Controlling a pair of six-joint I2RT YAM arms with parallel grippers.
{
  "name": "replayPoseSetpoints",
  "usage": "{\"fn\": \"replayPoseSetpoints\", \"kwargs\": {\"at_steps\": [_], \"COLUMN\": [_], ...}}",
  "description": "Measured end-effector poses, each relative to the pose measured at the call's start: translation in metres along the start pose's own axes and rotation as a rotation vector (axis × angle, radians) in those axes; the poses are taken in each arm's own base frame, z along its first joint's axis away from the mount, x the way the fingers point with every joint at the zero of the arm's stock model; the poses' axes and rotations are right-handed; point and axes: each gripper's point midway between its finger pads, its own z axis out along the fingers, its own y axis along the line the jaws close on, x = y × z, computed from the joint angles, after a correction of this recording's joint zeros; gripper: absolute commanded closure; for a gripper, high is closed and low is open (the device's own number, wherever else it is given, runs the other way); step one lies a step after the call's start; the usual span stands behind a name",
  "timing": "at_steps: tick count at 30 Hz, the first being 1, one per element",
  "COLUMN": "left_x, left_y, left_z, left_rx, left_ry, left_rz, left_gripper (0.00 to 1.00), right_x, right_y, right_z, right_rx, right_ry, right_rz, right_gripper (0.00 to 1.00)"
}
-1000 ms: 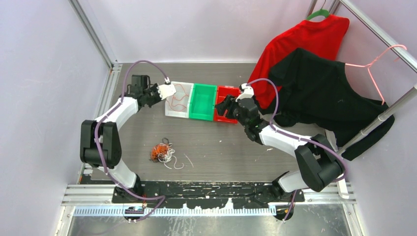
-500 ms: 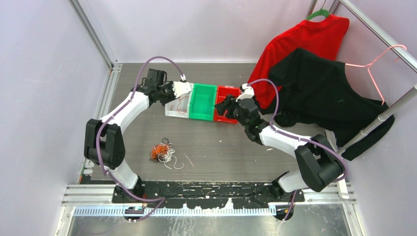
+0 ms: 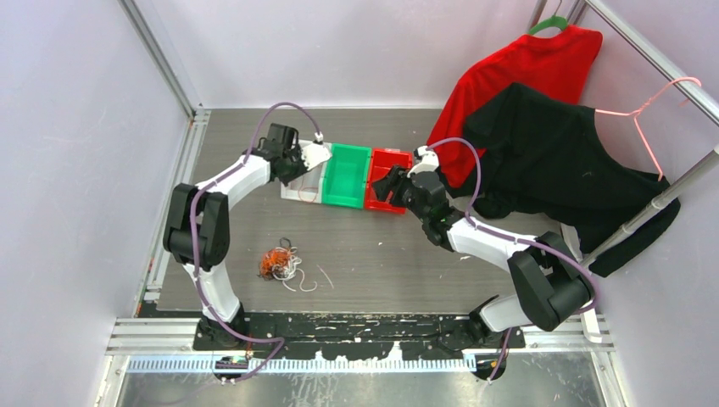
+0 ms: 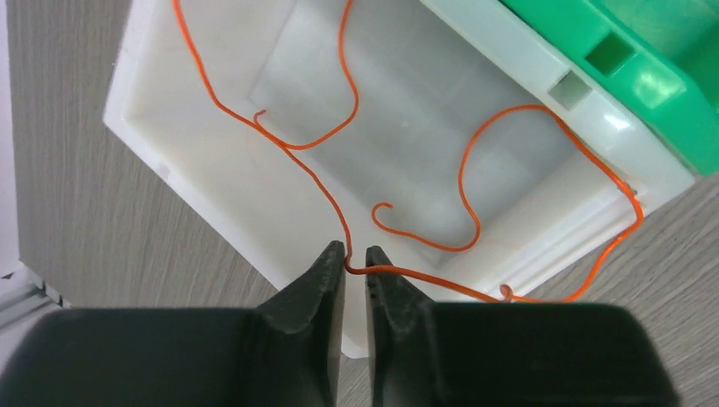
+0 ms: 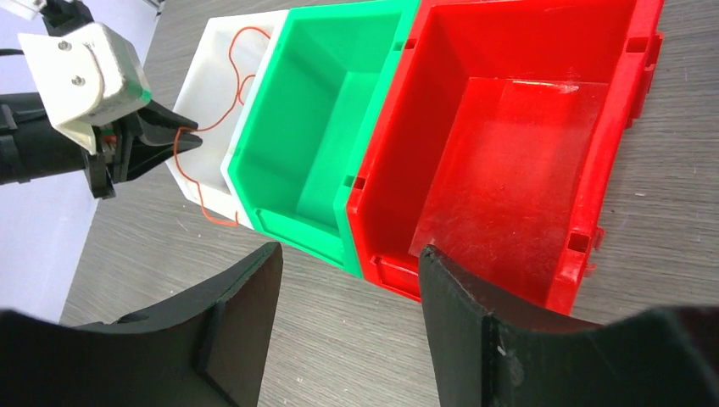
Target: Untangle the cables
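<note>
A clump of orange, white and black cables [image 3: 275, 263] lies on the table in front of the left arm. One orange cable [image 4: 463, 178] curls through the white bin [image 4: 195, 178] and over its near rim. My left gripper [image 4: 355, 254] hovers at that rim, open only a crack. The orange cable runs loosely through the narrow gap at its tips. In the top view my left gripper [image 3: 315, 168] is over the white bin [image 3: 297, 188]. My right gripper [image 5: 349, 252] stands open and holds nothing, over the red bin [image 5: 509, 127].
White, green [image 3: 348, 174] and red [image 3: 388, 193] bins stand in a row at mid-table. A red shirt [image 3: 526, 68] and a black shirt [image 3: 560, 161] hang from a rack at the right. Loose white strands [image 3: 305, 281] trail from the clump.
My left arm swung right, from beside the white bin to over it, and its jaws parted slightly. The right arm has stayed put.
</note>
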Motion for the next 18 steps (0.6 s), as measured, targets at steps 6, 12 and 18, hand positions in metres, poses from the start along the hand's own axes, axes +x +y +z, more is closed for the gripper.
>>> {"fn": "replayPoseSetpoints", "kwargs": {"at_steps": [6, 12, 18], "left_x": [-0.019, -0.028, -0.029], "left_y": [0.014, 0.011, 0.01], "left_z": [-0.014, -0.031, -0.049], "left_rx": [-0.001, 0.069, 0.133], "left_ry": [-0.022, -0.025, -0.012], "left_rz": [-0.046, -0.042, -0.037], "left_gripper": [0.45, 0.42, 0.43], "right_x": [-0.001, -0.002, 0.0], "right_y": [0.0, 0.001, 0.0], "right_z": [0.0, 0.0, 0.0], "right_rx": [0.0, -0.003, -0.001], "right_ry": [-0.003, -0.007, -0.004], "right_rz": [0.001, 0.001, 0.001], "right_gripper": [0.35, 0.35, 0.35]}}
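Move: The left gripper, with the orange cable still between its fingertips, hangs over the near-left part of the white box, whose middle is about 3 cm ahead, 4 cm right and 5 cm below. The green box sits some 14 cm right and 2 cm ahead; the cable tangle lies roughly 19 cm back and 2 cm left. From the right hand, the white box is about 20 cm left, 7 cm ahead and 11 cm below. Open the left gripper to a bit over half its range to let go of the orange cable over the white box, and lift away almost straight up by about 6 cm. Late in the rise, ease back a centimetre or two and tip the fingers a little steeper down. ##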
